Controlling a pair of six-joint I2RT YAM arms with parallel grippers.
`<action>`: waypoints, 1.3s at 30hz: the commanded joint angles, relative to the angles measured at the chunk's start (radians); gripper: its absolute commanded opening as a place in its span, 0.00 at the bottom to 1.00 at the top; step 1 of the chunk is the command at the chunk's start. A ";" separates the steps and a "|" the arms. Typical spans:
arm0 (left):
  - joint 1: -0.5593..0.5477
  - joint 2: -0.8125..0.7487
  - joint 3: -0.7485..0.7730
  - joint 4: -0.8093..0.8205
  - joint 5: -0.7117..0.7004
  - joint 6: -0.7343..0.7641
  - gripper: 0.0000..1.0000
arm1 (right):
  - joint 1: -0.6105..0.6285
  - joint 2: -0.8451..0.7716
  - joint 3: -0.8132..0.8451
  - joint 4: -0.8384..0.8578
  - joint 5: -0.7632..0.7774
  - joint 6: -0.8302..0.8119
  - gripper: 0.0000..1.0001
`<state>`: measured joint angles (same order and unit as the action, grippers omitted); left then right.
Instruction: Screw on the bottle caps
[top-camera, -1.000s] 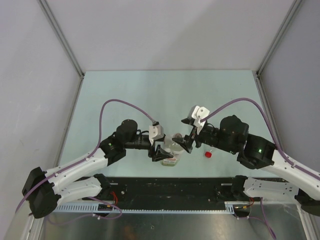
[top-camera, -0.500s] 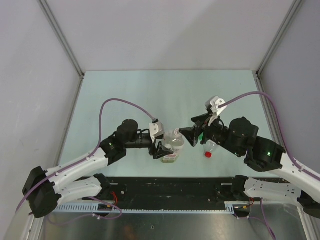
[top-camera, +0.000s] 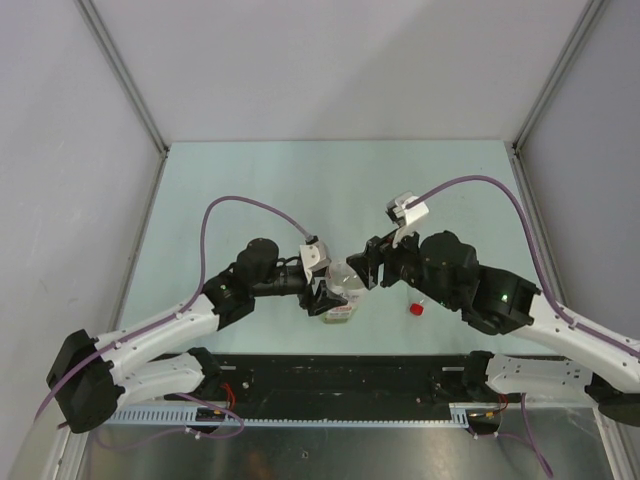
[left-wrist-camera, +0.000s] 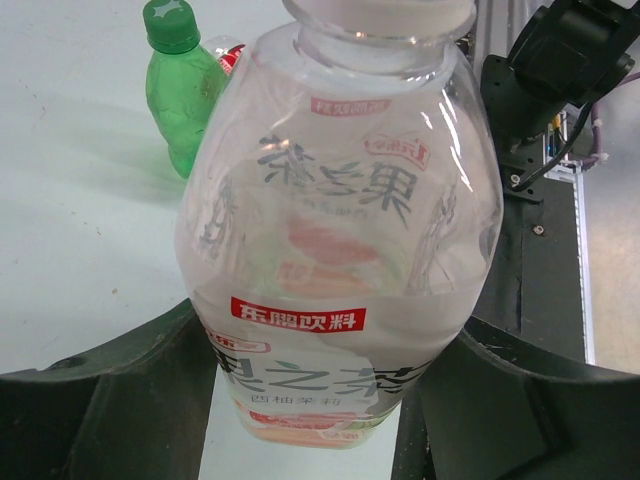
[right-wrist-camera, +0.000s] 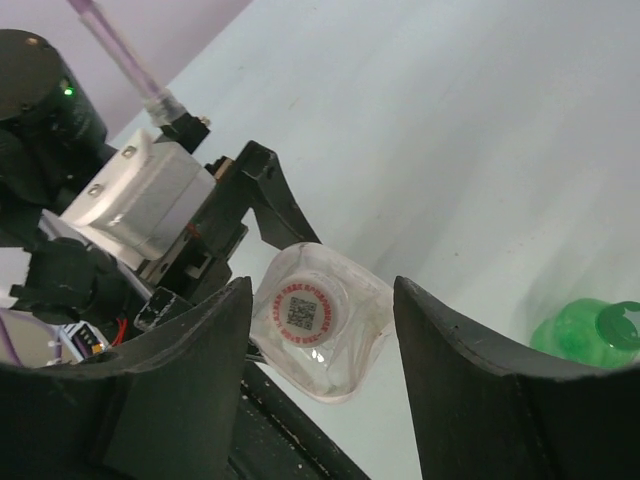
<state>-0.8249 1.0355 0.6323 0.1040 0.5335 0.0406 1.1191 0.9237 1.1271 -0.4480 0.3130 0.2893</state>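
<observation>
My left gripper (left-wrist-camera: 310, 390) is shut on the lower body of the wide clear bottle (left-wrist-camera: 340, 200) with the white-red label and holds it upright. A white cap (right-wrist-camera: 300, 308) with red print sits on its neck. My right gripper (right-wrist-camera: 320, 300) hangs over the bottle top (top-camera: 343, 283), open, with one jaw on each side of the cap and neither touching it. The small green bottle (left-wrist-camera: 185, 100) stands behind with its green cap (left-wrist-camera: 170, 25) on. A red cap (top-camera: 415, 308) shows by the right arm.
A red-and-white labelled bottle (left-wrist-camera: 226, 52) peeks out from behind the green one. The green bottle (right-wrist-camera: 590, 335) stands to the right of my right gripper. The black rail (top-camera: 350, 375) with the arm bases runs along the near table edge.
My right gripper is still over the wide bottle's top and has turned at the wrist. Its jaws have narrowed around the cap. The left arm and the bottle have barely moved.
</observation>
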 joint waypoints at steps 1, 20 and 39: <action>0.002 -0.009 0.043 0.048 -0.014 -0.017 0.00 | 0.014 0.006 0.029 0.003 0.067 0.010 0.62; 0.002 0.003 0.048 0.038 -0.030 -0.015 0.00 | 0.036 0.034 0.030 -0.019 0.061 -0.012 0.50; 0.001 0.019 0.061 0.029 -0.030 -0.016 0.00 | 0.040 0.054 0.030 -0.045 0.095 -0.010 0.43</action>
<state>-0.8249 1.0584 0.6434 0.1028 0.5068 0.0406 1.1522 0.9737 1.1271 -0.4953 0.3668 0.2840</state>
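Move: The cap, already on the neck of the clear bottle, lies about 3 cm straight below my right hand's open fingers; the bottle's middle is some 12 cm below and 2 cm left. The green bottle stands roughly 11 cm ahead and 11 cm right of this hand, the red-capped bottle lies about 15 cm right and 7 cm ahead, both well below. From my left hand, the cap is some 11 cm above and 3 cm right, level with it fore and aft. I sink my right hand about 2.5 cm onto the cap, tilting it only some 5 degrees, and narrow my fingers by about a third of their starting gap until the pads flank the cap's sides, close to touching. My left hand keeps its grip round the clear bottle and holds it nearly still. ##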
